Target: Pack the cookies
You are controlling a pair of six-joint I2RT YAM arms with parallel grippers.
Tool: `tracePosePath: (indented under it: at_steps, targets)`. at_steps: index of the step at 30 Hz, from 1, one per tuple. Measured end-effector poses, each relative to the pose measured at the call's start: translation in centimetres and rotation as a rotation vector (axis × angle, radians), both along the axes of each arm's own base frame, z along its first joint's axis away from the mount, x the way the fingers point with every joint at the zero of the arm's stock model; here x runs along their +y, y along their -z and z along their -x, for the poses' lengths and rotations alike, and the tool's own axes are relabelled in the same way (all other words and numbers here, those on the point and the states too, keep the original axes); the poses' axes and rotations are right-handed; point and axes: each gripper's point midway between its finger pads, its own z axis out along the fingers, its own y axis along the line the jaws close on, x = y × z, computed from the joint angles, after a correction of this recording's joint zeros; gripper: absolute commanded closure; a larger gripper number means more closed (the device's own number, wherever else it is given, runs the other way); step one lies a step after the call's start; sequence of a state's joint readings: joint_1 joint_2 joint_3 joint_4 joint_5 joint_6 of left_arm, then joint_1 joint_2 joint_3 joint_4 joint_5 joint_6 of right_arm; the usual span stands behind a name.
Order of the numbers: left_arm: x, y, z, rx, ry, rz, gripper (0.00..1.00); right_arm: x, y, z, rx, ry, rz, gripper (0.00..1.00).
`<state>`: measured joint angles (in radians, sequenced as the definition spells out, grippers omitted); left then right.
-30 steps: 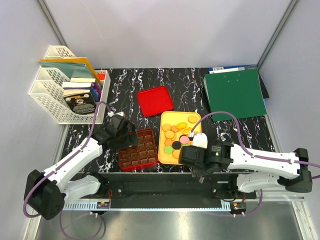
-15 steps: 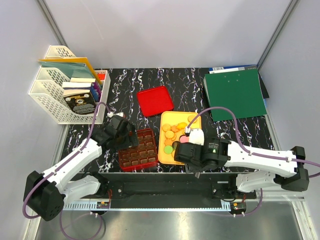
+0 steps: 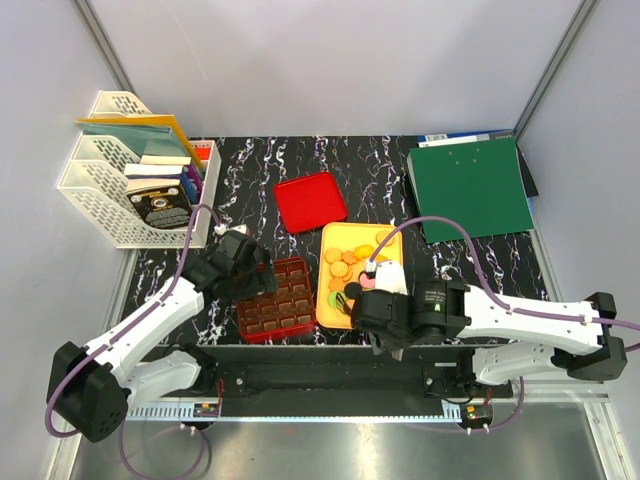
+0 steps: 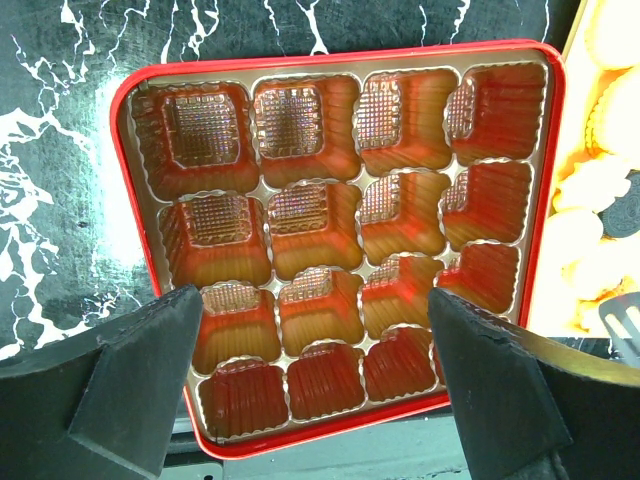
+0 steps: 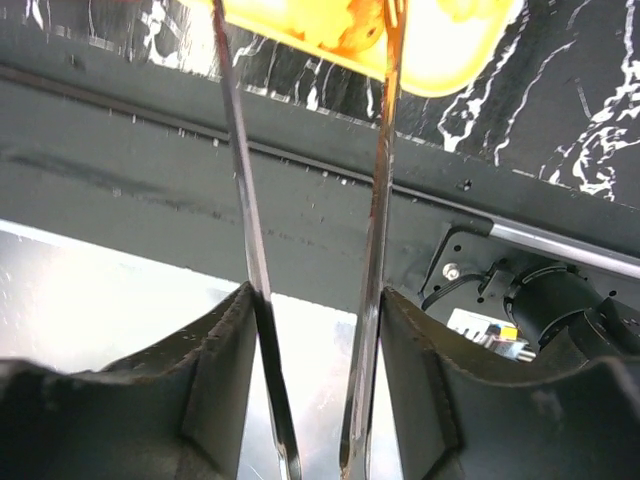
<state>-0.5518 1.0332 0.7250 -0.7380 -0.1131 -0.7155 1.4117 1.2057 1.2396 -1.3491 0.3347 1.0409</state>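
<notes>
The cookies (image 3: 350,262), mostly orange with a green, a pink and a black one, lie on the yellow tray (image 3: 392,240). Some show overexposed at the right edge of the left wrist view (image 4: 600,200). My right gripper (image 3: 375,305) (image 5: 315,335) is shut on metal tongs (image 5: 240,150). The blades reach over the tray's near edge (image 5: 440,50), their tips out of view. My left gripper (image 3: 250,272) (image 4: 315,330) is open above the red grid box (image 4: 330,230) (image 3: 280,300), whose cells hold nothing.
A red lid (image 3: 310,200) lies behind the grid box. A green folder (image 3: 470,185) is at the back right and a white file rack (image 3: 130,180) at the back left. The black mounting rail (image 5: 300,190) runs along the table's near edge.
My right arm has swung left, carrying the tongs toward the tray's near left corner. The left arm has not moved.
</notes>
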Motion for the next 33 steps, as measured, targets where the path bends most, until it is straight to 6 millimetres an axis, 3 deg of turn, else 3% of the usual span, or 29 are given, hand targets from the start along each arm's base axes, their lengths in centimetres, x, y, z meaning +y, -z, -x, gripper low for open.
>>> tracePosePath:
  at_steps: [9, 17, 26, 29, 33]
  targets:
    - [-0.1, 0.1, -0.1, 0.002, 0.0, -0.001, 0.01, 0.3, 0.7, 1.7, 0.035, -0.07, 0.029, 0.5]
    - [-0.2, 0.6, -0.2, 0.017, 0.001, -0.01, 0.01, -0.6, 2.0, 2.0, 0.052, -0.07, 0.074, 0.64]
    - [-0.3, 0.9, -0.4, 0.021, 0.001, -0.012, 0.01, -0.6, 2.1, 2.1, 0.055, -0.07, 0.075, 0.75]
    - [-0.3, 0.9, -0.4, 0.02, 0.001, -0.011, 0.01, -0.4, 1.8, 1.9, 0.044, -0.067, 0.069, 0.76]
    - [-0.3, 0.9, -0.4, 0.023, 0.002, -0.013, 0.01, 1.0, -0.2, 1.2, 0.005, -0.061, 0.016, 0.78]
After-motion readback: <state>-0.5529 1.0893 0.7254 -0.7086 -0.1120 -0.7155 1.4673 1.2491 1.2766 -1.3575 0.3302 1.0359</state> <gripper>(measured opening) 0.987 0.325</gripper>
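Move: Just ahead of the tongs' grip in the right hand lies the aimed-at orange cookie by the yellow tray's near edge, some 10 cm forward, 4 cm left and 15 cm below. At much the same height, a second orange cookie sits about 9 cm ahead, straight on; the left green cookie 12 cm ahead, 8 left; the black cookie 14 ahead, 4 left. From the left hand the aimed-at cookie is about 19 cm right, 5 back, 7 lower. Keeping hold of the tongs over the tray's near side, the right hand draws back about 2 cm and sinks about as far, squeezing the spread jaws nearly together around the near-edge orange cookie. It then lifts some 2 cm with the jaws kept squeezed, easing left and slightly forward. ##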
